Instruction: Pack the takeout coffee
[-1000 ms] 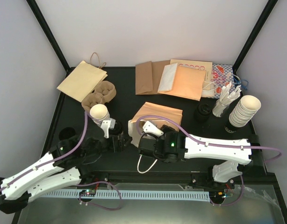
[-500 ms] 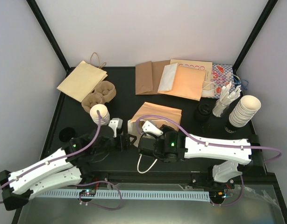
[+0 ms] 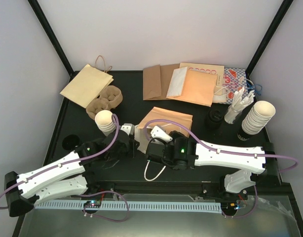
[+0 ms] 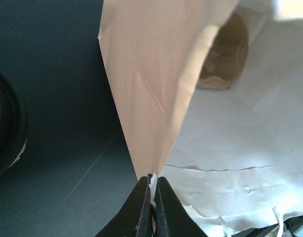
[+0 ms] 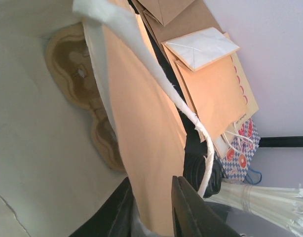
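The takeout coffee shows in no view. A tan paper bag (image 3: 172, 120) lies on its side mid-table, mouth toward the arms. My left gripper (image 3: 133, 135) is shut on the bag's left mouth edge; the left wrist view shows its black fingertips (image 4: 143, 190) pinching the paper fold (image 4: 151, 74). My right gripper (image 3: 147, 134) is at the mouth too, and in the right wrist view its jaws (image 5: 151, 181) stand apart, open, with the bag's tan wall (image 5: 146, 133) between them. A brown pulp carrier tray (image 5: 75, 74) lies inside the bag (image 4: 224, 54).
A stack of lidless cups (image 3: 105, 121) stands just left of the bag, with pulp trays (image 3: 106, 98) behind it. Flat bags (image 3: 191, 84) lie at the back. Black lids (image 3: 214, 119), white cutlery (image 3: 238, 106) and leaning cup stacks (image 3: 257, 117) are at the right.
My left gripper has moved right from beside the cup stack to the bag's mouth and shut on its edge. The right gripper's jaws have parted a little.
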Controlling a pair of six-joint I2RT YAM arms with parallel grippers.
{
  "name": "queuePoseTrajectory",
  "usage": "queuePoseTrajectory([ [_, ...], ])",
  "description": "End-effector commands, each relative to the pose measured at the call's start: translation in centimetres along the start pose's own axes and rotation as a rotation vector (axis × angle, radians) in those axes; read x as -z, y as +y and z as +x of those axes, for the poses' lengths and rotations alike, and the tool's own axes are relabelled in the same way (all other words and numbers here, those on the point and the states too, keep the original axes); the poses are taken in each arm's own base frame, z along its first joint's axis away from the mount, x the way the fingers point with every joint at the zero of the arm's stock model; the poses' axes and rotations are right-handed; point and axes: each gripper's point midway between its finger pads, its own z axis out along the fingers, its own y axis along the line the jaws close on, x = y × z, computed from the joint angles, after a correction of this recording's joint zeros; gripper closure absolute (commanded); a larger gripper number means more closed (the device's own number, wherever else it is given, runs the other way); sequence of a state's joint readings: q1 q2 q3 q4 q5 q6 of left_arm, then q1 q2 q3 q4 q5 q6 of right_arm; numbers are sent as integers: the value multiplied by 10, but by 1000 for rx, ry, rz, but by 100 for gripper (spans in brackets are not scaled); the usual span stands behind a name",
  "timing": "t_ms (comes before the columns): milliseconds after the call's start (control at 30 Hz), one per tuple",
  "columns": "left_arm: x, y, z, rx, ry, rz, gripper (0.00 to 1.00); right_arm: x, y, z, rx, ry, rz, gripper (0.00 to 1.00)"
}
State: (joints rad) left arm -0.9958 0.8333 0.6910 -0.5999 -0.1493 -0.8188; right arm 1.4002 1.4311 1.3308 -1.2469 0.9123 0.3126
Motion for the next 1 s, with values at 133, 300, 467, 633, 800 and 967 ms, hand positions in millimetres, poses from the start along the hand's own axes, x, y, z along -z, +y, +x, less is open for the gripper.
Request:
queuePoseTrajectory([
  [133,14,-18,-29,-9,-74,23,98,15,-5,-13,-43,-69,-87,64],
  [300,17,-21,-33,-8,-74,28,98,25,-8,-14,-53,-84,-138,56],
  [467,15,-24,-34,-7,-53,17,98,38,-12,-13,-77,-105,-209,48],
  [633,7,-25,-37,8,-38,22,98,53,-16,-16,-126,-162,-291,33],
  [800,1,-30,-39,1,-26,33,98,67,-28,-25,-157,-236,-318,20],
  [967,2,-31,-41,-8,-13,26,98,82,-30,-36,-139,-293,-378,20],
])
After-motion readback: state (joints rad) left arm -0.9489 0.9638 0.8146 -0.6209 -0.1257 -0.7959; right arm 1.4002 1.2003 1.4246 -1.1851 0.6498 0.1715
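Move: The takeout bag stands open between the hands. Its middle is about 7 cm ahead of the left hand, 10 cm to its right and 6 cm below; from the right hand it is some 2 cm ahead, 4 cm left and 12 cm below. The cup carrier sits inside the bag, roughly 3 cm ahead, 9 cm left and 18 cm below the right hand. A lidded cup stands some 4 cm ahead and 7 cm left of the left hand, about 10 cm lower. The right hand, with the bag's right rim still between its barely parted fingers, opens them wide and lets the paper go, rising about 6 cm and drawing back some 3 cm towards the base while it rolls its left side up and swings counter-clockwise, some 20 degrees in all. Meanwhile the left hand keeps its shut pinch on the left rim and carries it about 2 cm forward and a little to the right, lifting it about 2 cm before easing partway back down. ##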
